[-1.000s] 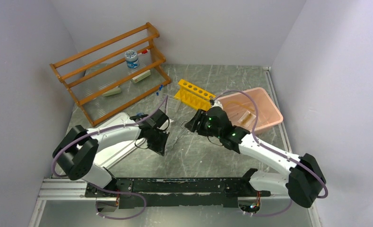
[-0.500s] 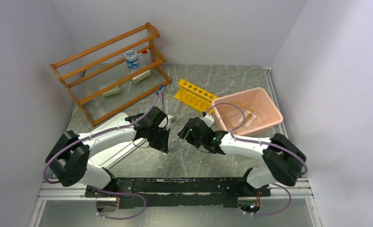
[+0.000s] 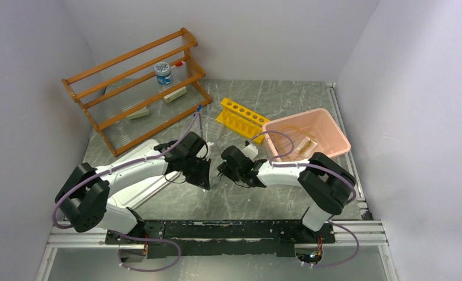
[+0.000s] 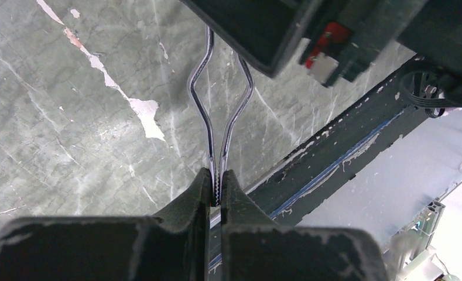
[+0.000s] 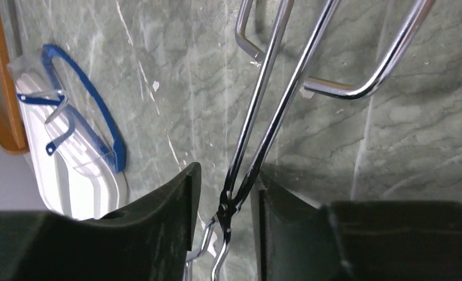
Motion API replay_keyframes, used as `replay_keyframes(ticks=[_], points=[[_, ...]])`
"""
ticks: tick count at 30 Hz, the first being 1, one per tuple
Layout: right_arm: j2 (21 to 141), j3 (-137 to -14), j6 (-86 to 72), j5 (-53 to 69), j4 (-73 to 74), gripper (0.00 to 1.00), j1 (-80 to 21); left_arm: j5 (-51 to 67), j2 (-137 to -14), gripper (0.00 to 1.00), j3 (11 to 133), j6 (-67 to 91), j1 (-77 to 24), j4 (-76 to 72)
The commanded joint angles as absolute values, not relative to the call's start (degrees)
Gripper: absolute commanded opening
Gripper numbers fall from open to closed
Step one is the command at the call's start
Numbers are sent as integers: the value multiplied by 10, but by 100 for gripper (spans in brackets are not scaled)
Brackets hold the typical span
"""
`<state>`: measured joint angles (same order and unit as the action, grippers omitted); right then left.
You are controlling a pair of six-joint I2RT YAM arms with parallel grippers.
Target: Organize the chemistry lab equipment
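Note:
The metal tweezers point(image 4: 219, 111) are a scissor-like chrome tool held just above the grey-green table. My left gripper point(image 4: 216, 178) is shut on their serrated tips. From the opposite side my right gripper point(image 5: 225, 199) stands open, its fingers point(image 5: 178, 202) straddling the tweezers' crossing point point(image 5: 231, 199) with a gap on the left side. The looped wire handles point(image 5: 357, 82) reach beyond it. In the top view both grippers meet at mid-table, left gripper point(image 3: 208, 175) and right gripper point(image 3: 221, 170). Blue-framed safety glasses point(image 5: 99, 117) lie on a white tray point(image 5: 85, 181).
A wooden shelf rack point(image 3: 137, 88) at the back left holds a blue-lidded jar point(image 3: 163, 73) and small packets. A yellow tube rack point(image 3: 243, 114) and a pink bin point(image 3: 328, 126) stand at the back right. The white tray point(image 3: 149, 146) lies under my left arm.
My right arm has swung left and down from beside the pink bin to the left gripper. Its jaws now straddle the tweezers and have narrowed. The left gripper stays shut on them.

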<state>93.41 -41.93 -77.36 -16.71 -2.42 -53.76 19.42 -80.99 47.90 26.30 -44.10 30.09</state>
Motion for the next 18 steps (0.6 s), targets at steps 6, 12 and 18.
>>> replay_keyframes(ticks=[6, 12, 18], points=[[932, -435, -763, -198, -33, 4, -543, 185, -753, 5, 478, 266, -446, 275], [875, -478, -653, -188, -21, 0, -543, 105, -677, 38, 499, 261, -446, 265], [803, -562, -522, -217, 59, 0, -536, 45, -619, 64, 530, 253, -446, 261]])
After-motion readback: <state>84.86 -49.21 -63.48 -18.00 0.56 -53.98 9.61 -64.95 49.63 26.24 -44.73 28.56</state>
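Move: The left hand still pinches the metal tongs by their jaw end; their middle lies about 9 cm ahead of it, 3 cm to its right and some 3 cm lower. From the right hand, the tongs' middle is already nearly between the open fingers, about 1 cm ahead and 1 cm left, level. Also from the right hand: the blue goggles are roughly 6 cm ahead and 13 cm left, the yellow rack about 19 cm ahead and 8 cm right, the pink bin some 14 cm ahead and 28 cm right. The right fingers shut on the tongs' shafts near the pivot while that hand eases slightly forward and left, then it carries them up about 9 cm, its fingers tipping outward some 15 degrees. The left hand keeps its pinch on the jaw end until the right has closed, rising a little with the tongs, then opens and lets go as it climbs to some 8 cm up and 3 cm forward, tilting about 20 degrees outward. ##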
